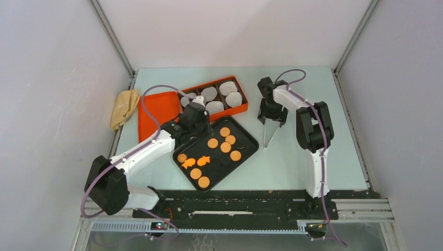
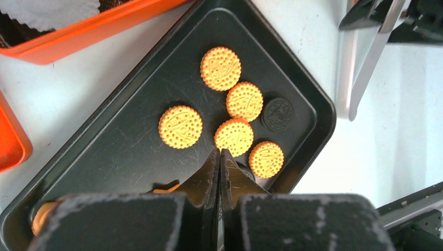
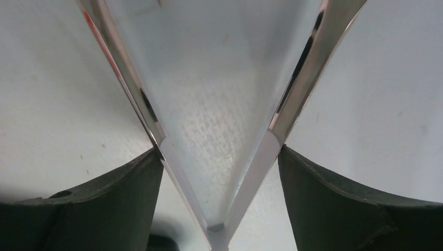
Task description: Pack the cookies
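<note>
The cookies lie on a black tray [image 1: 254, 144]: several round orange ones [image 1: 225, 147], two orange fish [image 1: 188, 163] and a few dark round ones [image 1: 222, 162]. My left gripper [image 1: 201, 127] is shut and empty, well above the tray's back left part. In the left wrist view its tips [image 2: 219, 155] hover beside several orange cookies [image 2: 233, 137] and a dark one [image 2: 277, 114] on the tray [image 2: 120, 141]. My right gripper [image 1: 271, 116] is open around metal tongs [image 1: 268, 134], right of the tray. The right wrist view shows both fingers [image 3: 130, 193] against the tongs' V arms [image 3: 271, 141].
An orange box [image 1: 239, 110] with white paper liners [image 1: 233, 99] stands behind the tray. Its orange lid [image 1: 156, 112] lies to the left. A yellow cloth [image 1: 124, 107] sits at the table's left edge. The tongs also show in the left wrist view [image 2: 360, 68].
</note>
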Controlling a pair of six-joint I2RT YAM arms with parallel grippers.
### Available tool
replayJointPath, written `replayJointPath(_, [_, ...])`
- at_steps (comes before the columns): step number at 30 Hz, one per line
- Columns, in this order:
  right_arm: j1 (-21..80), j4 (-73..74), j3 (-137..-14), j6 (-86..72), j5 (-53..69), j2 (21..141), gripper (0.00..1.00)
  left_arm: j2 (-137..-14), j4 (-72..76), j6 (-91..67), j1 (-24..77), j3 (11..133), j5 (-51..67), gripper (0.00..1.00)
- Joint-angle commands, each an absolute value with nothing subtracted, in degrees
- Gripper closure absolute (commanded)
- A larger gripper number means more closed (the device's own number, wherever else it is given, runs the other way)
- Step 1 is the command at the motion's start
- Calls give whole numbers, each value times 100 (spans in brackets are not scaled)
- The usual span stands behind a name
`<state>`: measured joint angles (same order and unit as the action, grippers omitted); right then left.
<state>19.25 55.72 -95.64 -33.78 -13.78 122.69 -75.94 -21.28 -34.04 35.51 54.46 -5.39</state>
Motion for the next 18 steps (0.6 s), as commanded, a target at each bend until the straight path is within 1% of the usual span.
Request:
replayJointPath(1, [1920, 6447, -10414, -2695, -2193, 12660, 17, -7418, -2036, -3416, 3567, 5200, -524, 96])
replayJointPath(4, [1882, 6465, -10499, -2288, -2171, 12753, 26, -7427, -2030, -3429, 3568, 5177, -518, 96])
replayJointPath(6, [1822, 6464, -10487, -2057, -2091, 12783, 30, -7430, -2064, -3429, 3568, 5172, -549, 96])
replayJointPath(9, [1684, 6209, -10372, -1458, -1413, 12762, 35, -7459, -2090, -3448, 3563, 5176, -584, 96])
replayJointPath(12, [1670, 5899, -10318, -779, -1046, 12685, 35, -7551, -2112, -3492, 3567, 5221, -606, 96])
replayJointPath(18, [1633, 5807, -10335, 323, -302, 12608, 34, -7740, -2184, -3625, 3573, 5314, -587, 96])
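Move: The tongs lie open on the table between the right hand's spread fingers, their middle about 2 cm back, 1 cm left and 1 cm below, with the closed end pointing back. From that hand the black tray is centred some 14 cm back and 25 cm left, the compartment box about 10 cm ahead and 27 cm left. From the left hand the tongs are roughly 27 cm right, 6 cm ahead and 13 cm lower. The tongs' two arms are squeezed towards each other from outside as the right hand's fingers close by about a quarter of their range, pads against the metal. Low over the table, that hand shifts about 3 cm right and a little forward, turning some 20 degrees counter-clockwise so the tongs' closed end swings round to the right. ##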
